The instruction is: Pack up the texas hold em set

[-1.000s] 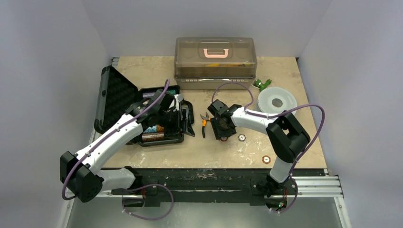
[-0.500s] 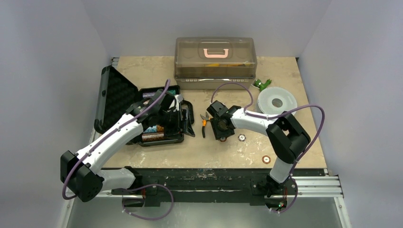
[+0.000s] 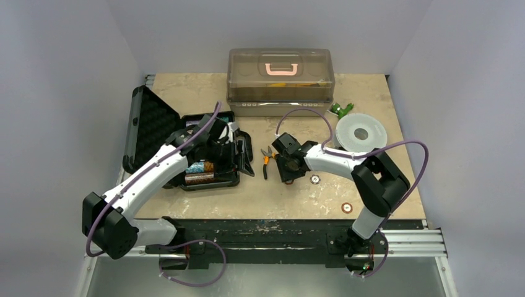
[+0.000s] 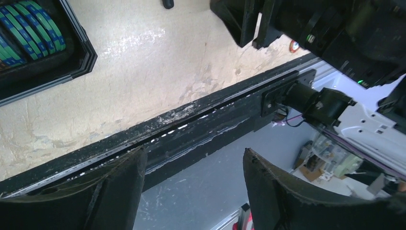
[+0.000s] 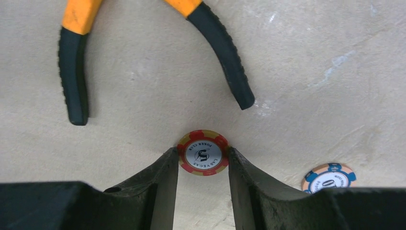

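Note:
The black case (image 3: 151, 127) of the texas hold em set lies open at the left, with rows of teal chips (image 4: 28, 28) in its tray. My left gripper (image 3: 232, 151) hovers over the case's right edge. In the left wrist view the left gripper (image 4: 194, 153) is open with nothing between its fingers. My right gripper (image 3: 291, 170) is down on the table right of the case. In the right wrist view its fingertips (image 5: 172, 155) press both sides of a red-and-yellow poker chip (image 5: 202, 153) lying flat. A blue-and-peach chip (image 5: 329, 176) lies just to the right.
Orange-handled pliers (image 3: 267, 158) lie just left of the right gripper, their handles (image 5: 225, 57) just beyond the red chip. Another loose chip (image 3: 347, 208) sits near the front edge. A translucent brown box (image 3: 280, 74) stands at the back, a white disc (image 3: 361, 132) and a green piece (image 3: 340, 109) at the back right.
The right gripper's jaws have narrowed onto the red chip and the arm has shifted slightly. The left arm has barely moved and its jaws stay as wide.

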Robot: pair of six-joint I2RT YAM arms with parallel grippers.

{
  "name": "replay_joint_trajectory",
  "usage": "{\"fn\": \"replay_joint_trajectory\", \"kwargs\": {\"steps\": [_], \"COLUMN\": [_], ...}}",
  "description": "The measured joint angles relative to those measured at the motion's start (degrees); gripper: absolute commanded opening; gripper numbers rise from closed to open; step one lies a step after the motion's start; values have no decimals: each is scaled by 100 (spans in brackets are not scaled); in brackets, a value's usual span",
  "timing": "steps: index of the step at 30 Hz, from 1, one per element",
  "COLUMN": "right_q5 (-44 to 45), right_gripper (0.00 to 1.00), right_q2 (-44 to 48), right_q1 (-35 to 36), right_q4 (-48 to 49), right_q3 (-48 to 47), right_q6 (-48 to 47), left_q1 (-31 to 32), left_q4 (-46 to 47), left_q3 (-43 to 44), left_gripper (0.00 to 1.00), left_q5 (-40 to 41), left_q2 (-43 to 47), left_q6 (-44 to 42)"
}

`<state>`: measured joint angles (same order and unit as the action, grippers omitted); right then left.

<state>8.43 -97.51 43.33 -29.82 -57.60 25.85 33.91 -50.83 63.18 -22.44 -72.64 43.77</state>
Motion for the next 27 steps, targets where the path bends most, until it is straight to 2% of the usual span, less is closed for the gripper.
{"fn": "replay_joint_trajectory", "kwargs": {"steps": [11, 18, 27], "right_q5": [-378, -520, -688], "right_gripper": [34, 34, 34], "right_q2": [269, 584, 874], "right_q1": [7, 7, 7], "right_q4": [420, 533, 457], "right_q3": [101, 101, -240], "right_q6": [-205, -326, -426], "left_q1": [-1045, -1174, -1523], "left_q4": [680, 1106, 2100], "left_q3": [-319, -319, -317], "left_gripper": [71, 70, 69], "left_q5": [-1032, -1510, -2046], "left_q2": [-116, -605, -1198], "left_q6": [319, 560, 1325]}}
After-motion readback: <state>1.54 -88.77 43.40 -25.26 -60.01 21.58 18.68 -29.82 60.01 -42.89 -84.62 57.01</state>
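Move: Between the right fingertips is the red chip, bound for the open left gripper, which hovers roughly 10 cm to the left, 7 cm back and 15 cm higher. The pliers lie some 6 cm ahead and 4 cm left of the right hand, the blue-white chip about 8 cm to its right and 1 cm ahead. For the left hand, the red chip is about 7 cm ahead, 10 cm right and 15 cm down. Keeping its pinch on the red chip, the right hand first edges left, then climbs, about 7 cm up and 4 cm left in all, its fingers swinging some 15 degrees towards the left gripper. Meanwhile the left hand travels forward about 8.5 cm and swings its still-open fingers up and rightward by roughly 25 degrees, closing in on the chip without reaching it. ##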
